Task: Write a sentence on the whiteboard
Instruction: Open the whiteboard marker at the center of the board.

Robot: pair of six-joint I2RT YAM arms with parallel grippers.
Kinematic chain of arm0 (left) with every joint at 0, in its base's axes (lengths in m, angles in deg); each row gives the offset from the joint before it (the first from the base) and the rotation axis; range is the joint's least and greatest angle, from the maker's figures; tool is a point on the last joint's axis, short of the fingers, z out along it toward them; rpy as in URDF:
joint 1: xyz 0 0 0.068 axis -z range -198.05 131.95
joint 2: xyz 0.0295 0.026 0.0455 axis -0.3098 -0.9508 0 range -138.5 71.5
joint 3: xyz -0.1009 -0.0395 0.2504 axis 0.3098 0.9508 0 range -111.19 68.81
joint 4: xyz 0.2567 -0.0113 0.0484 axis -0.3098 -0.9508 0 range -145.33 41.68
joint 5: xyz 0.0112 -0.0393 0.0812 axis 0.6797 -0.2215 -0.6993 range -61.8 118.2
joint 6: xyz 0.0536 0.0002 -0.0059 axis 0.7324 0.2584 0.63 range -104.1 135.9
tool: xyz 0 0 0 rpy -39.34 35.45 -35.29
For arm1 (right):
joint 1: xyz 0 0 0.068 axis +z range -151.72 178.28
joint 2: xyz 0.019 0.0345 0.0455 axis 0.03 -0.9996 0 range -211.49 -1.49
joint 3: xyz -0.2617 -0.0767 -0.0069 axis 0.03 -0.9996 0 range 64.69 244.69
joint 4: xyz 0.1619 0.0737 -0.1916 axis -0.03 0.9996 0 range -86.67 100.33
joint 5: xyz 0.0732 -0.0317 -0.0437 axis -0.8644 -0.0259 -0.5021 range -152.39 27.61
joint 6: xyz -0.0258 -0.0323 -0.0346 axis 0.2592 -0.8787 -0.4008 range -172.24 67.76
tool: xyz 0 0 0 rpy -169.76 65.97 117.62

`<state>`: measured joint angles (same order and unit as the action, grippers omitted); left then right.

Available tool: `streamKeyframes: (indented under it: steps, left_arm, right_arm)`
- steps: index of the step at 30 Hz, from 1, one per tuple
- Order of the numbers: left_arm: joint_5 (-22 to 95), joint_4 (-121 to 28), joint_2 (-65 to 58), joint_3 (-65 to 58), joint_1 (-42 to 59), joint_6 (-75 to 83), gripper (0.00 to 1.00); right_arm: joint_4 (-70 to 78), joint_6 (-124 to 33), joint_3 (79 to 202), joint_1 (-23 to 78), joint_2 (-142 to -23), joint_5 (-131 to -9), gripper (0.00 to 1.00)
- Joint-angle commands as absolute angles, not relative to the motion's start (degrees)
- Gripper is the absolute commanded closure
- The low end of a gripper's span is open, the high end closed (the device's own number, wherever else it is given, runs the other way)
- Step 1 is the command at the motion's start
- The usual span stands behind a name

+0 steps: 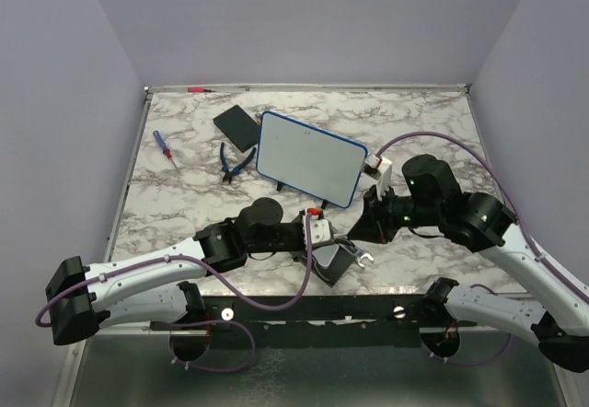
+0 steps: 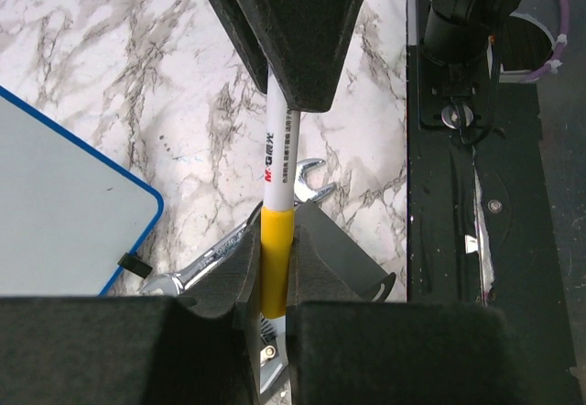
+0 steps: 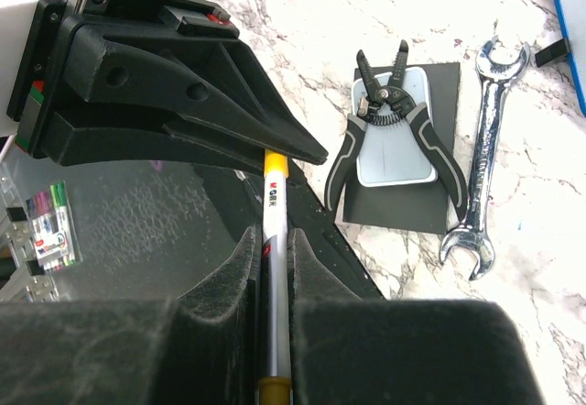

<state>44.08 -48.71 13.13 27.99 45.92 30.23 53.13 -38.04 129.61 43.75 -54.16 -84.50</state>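
The whiteboard (image 1: 308, 158) stands tilted on small black feet at mid table; I see no sentence on its face. A white marker (image 2: 277, 162) with a yellow cap (image 2: 276, 258) stretches between both grippers. My left gripper (image 2: 275, 245) is shut on the yellow cap. My right gripper (image 3: 275, 240) is shut on the marker's white barrel (image 3: 274, 203). In the top view the two grippers (image 1: 320, 232) (image 1: 371, 220) meet tip to tip just in front of the board's near right corner. The board's blue rim (image 2: 137, 240) shows at left in the left wrist view.
A silver wrench (image 3: 485, 167) and grey-handled pliers (image 3: 398, 121) on a small black pad (image 3: 403, 199) lie under the grippers. A black square pad (image 1: 237, 123), blue-handled pliers (image 1: 236, 161) and a screwdriver (image 1: 164, 147) lie left of the board.
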Motion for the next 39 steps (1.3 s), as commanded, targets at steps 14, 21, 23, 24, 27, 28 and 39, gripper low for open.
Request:
streamKeyframes:
  steps: [14, 21, 23, 24, 27, 28, 39]
  left_arm:
    - [36.26, -61.24, 13.35, 30.06, 44.27, 29.09, 1.0]
    - [35.72, -61.2, 13.15, 30.21, 44.29, 29.12, 1.0]
    - [35.52, -61.19, 13.06, 30.31, 44.31, 29.15, 1.0]
    - [35.49, -61.24, 13.03, 30.29, 44.27, 29.16, 1.0]
    - [35.13, -61.24, 12.89, 30.37, 44.27, 29.17, 1.0]
    - [35.0, -61.25, 12.88, 30.33, 44.27, 29.26, 1.0]
    - [34.0, -61.24, 12.88, 30.41, 44.32, 29.36, 1.0]
  right_arm:
    - [66.18, -41.16, 136.41, 43.55, -51.9, -78.59, 1.0]
    - [67.59, -41.51, 137.49, 43.55, -52.04, -78.24, 1.0]
    - [68.09, -41.65, 137.75, 43.55, -52.07, -77.96, 1.0]
    - [68.29, -41.62, 137.92, 43.55, -51.96, -77.88, 1.0]
    - [68.99, -41.74, 138.43, 43.55, -51.89, -77.38, 1.0]
    - [69.24, -41.82, 138.57, 43.55, -51.88, -77.22, 1.0]
    - [69.97, -41.67, 139.2, 43.55, -51.65, -76.24, 1.0]
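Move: Held capped between both hands, the whiteboard marker has its yellow cap in the left fingers and its tail in the right; the marker's middle lies about 4 cm right of the left hand, level with it fore and aft, and 3 cm above. The cap is 8 cm left of the right hand, level fore and aft, and 5 cm below. From the left hand, the grey block with wire strippers on it lies 5 cm ahead, 1 cm right, and the wrench 8 cm ahead, 7 cm right, both roughly 19 cm below. Straining at the cap joint, both hands keep their grips and creep together about 1.5 cm up and slightly right. Then they part abruptly: the left carries the cap about 8 cm down and 5 cm left, a little forward, its fingertips dipping nearly 20 degrees, while the right draws the marker body some 3 cm right and slightly back. ##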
